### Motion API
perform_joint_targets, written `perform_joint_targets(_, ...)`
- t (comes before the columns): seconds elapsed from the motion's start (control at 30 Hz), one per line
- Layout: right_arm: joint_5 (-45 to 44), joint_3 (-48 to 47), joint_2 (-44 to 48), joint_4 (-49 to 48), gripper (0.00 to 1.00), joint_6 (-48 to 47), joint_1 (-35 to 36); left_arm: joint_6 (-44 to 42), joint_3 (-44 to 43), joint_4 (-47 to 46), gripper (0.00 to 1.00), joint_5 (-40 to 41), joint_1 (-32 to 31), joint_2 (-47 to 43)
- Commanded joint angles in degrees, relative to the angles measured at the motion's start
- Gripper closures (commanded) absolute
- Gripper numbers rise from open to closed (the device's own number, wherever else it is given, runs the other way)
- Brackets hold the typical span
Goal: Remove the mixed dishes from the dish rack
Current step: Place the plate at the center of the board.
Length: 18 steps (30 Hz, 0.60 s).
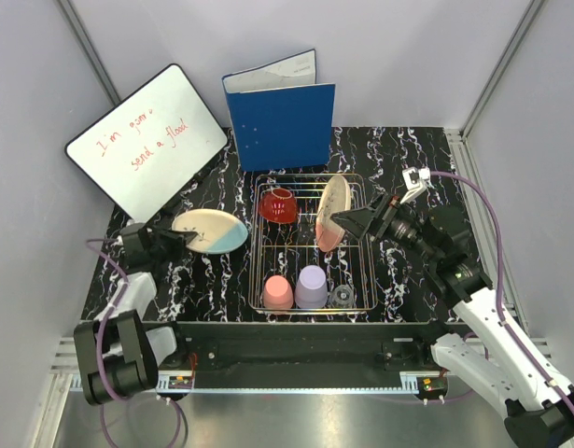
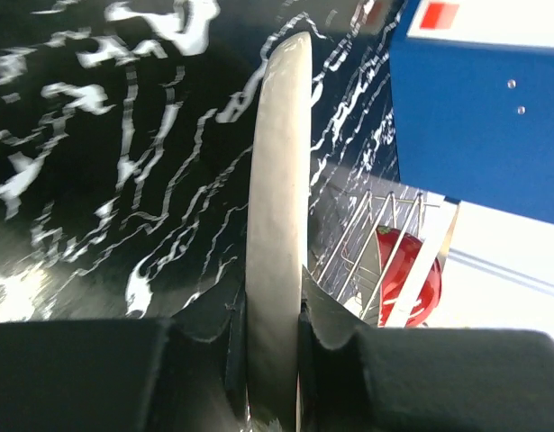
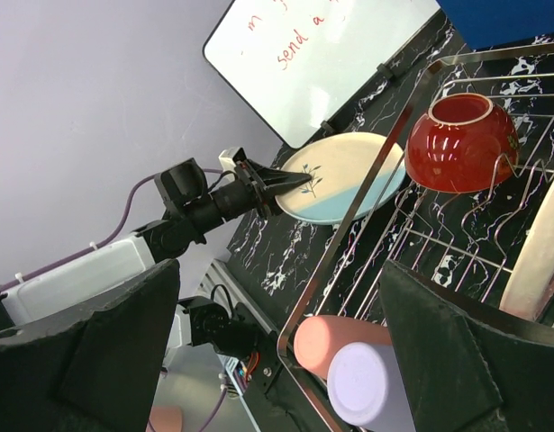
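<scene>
The silver wire dish rack (image 1: 254, 257) sits mid-table. Inside it are a red bowl (image 1: 278, 204) on its side, a cream and salmon plate (image 1: 332, 213) standing on edge, a pink cup (image 1: 277, 292), a lavender cup (image 1: 312, 287) and a small clear glass (image 1: 342, 297). Left of the rack, the cream and pale blue plate (image 1: 210, 231) is held tilted, low over the table. My left gripper (image 1: 187, 237) is shut on its near rim (image 2: 278, 225). My right gripper (image 1: 347, 221) hangs open over the rack beside the standing plate (image 3: 538, 252), with nothing between its fingers (image 3: 457, 351).
A blue binder (image 1: 281, 121) stands open behind the rack. A whiteboard (image 1: 147, 140) with red writing leans at the back left. Grey walls close in both sides. Bare black marble tabletop (image 1: 212, 280) lies left of the rack.
</scene>
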<state>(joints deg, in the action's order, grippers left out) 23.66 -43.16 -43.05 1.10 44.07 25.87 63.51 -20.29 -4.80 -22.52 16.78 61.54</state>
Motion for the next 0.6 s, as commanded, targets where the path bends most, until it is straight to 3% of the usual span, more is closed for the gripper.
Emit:
perform_joint_targets(0.0, 0.2, 0.0, 0.3, -2.3, 0.0, -0.2, 0.1, 0.7, -4.1, -10.0, 1.0, -1.4, -1.3, 2.9)
perform_joint_targets(0.57, -1.2, 0.6, -0.1, -1.5, 0.0, -1.1, 0.1, -3.1, -12.0, 0.2, 1.0, 1.3, -1.3, 20.2)
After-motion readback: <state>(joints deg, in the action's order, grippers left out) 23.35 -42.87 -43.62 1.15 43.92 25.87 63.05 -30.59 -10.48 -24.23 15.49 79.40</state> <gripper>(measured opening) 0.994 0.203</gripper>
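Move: The left gripper already grips the plate by its rim. The open counter patch it is being carried over lies about 6 cm ahead, 7 cm right and 8 cm below. The red bowl stands roughly 26 cm to the right and 9 ahead, the coral cup 26 right and 15 back, and the whiteboard's middle some 22 ahead and 12 left. From the right hand, that patch is about 43 cm left, 14 ahead and 30 down. Bring the left gripper forward about 5 cm, nearly level and low over the marble counter, carrying the plate into the gap between the whiteboard and the rack. Keep the pinch on the plate's rim unchanged and let the wrist turn no more than a few degrees. ##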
